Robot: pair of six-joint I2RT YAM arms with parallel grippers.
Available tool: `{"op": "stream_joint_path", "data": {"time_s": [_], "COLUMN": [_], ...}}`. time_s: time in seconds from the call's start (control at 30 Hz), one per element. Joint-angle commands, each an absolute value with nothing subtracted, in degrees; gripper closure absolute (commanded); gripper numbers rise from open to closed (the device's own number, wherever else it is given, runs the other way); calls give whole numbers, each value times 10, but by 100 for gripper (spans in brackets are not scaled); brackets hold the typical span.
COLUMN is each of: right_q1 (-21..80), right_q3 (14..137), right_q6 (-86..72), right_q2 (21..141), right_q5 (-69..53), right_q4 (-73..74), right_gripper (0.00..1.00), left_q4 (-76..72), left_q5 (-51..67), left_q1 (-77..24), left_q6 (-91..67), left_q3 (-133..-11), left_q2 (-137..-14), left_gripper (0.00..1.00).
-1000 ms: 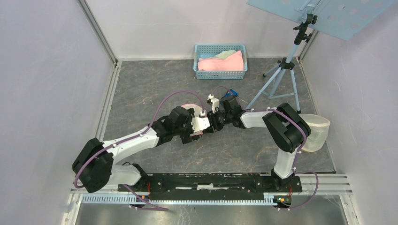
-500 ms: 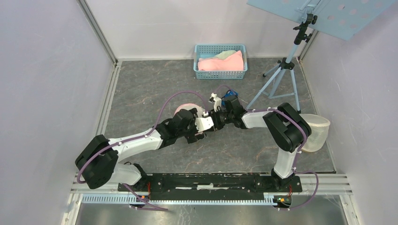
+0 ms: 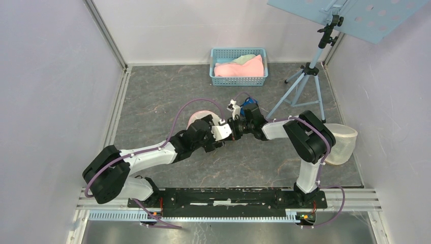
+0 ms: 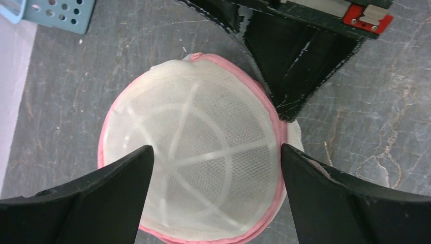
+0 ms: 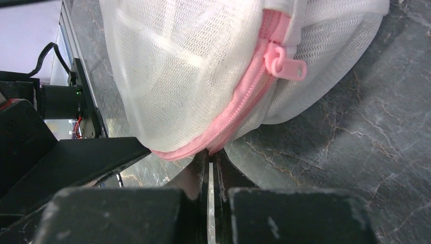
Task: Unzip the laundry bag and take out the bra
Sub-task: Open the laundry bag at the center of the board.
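Note:
The laundry bag (image 4: 203, 147) is a white mesh dome with a pink zipper band around it; in the top view only its pink edge (image 3: 196, 118) peeks out past the left arm. My left gripper (image 4: 216, 150) hovers over it, open wide, with a finger on either side of the dome. My right gripper (image 5: 211, 152) is shut, its tips pinching the pink zipper band (image 5: 239, 109) at the bag's lower edge. The pink zipper pull (image 5: 284, 63) hangs free above and to the right of those tips. The bra is hidden inside the mesh.
A blue basket (image 3: 239, 79) holding pink and green cloth stands at the back. A light-blue tripod (image 3: 305, 86) stands back right. A translucent white tub (image 3: 343, 145) sits by the right arm's elbow. Both arms meet mid-table.
My right gripper has gone from partly open to shut on the zipper band. The left arm has shifted a little further over the bag, still wide open.

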State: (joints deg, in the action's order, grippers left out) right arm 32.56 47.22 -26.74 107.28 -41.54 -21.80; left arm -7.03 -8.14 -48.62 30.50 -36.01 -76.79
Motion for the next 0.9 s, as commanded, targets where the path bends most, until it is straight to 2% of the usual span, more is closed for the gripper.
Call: {"op": "stream_joint_path", "data": {"time_s": [0.0,0.2,0.4,0.73,0.87], "right_q1": [324,324,325,332,333], "right_q3": [471,477,480,494,495], "right_q6": [-262,-237,-203,-116,-73], "right_q2": [1073,1068,1058,1034,1023], "right_q5": [-410,-404,-399,-422,-424], "right_q4": [-229,-203,-178,-116,-83], "right_gripper": [100,100,100,100,100], "left_q4": [-123,-126,-80,-37,-17], "left_q5": [-125,-145,-112,-59,-25], "left_q1": [-489,-488,-486,-408,-357], "left_q6": [352,393,419,409,384], "left_q3": [-369,-382,-411,-481,-527], "left_q2": [-753,-726,-692,-733,-757], "left_gripper": [0,0,3,24,40]}}
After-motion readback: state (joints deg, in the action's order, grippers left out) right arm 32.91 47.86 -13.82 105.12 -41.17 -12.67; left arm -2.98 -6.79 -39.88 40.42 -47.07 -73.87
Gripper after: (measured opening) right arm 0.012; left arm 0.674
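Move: Just beneath the spread left hand lies the mesh flap of the laundry bag. Its pink zip edge, at the hand's back-right finger, is about 5 cm to the right, 2 cm back and 2 cm below. The zip pull lies some 3 cm ahead and 3 cm right, the blue toy car about 9 cm ahead and 15 cm right. The right hand already pinches the zip edge, with the pull about 5 cm ahead and 4 cm left of it. Lifting the bag's flap by its zip edge on the back-right finger, the left hand rises about 9 cm, then sweeps forward some 6 cm and slightly left, its fingers tipping up about 10 degrees and closing by about a third. The right hand keeps its pinch on the edge, easing a centimetre or so right, back and down as it turns slightly. ##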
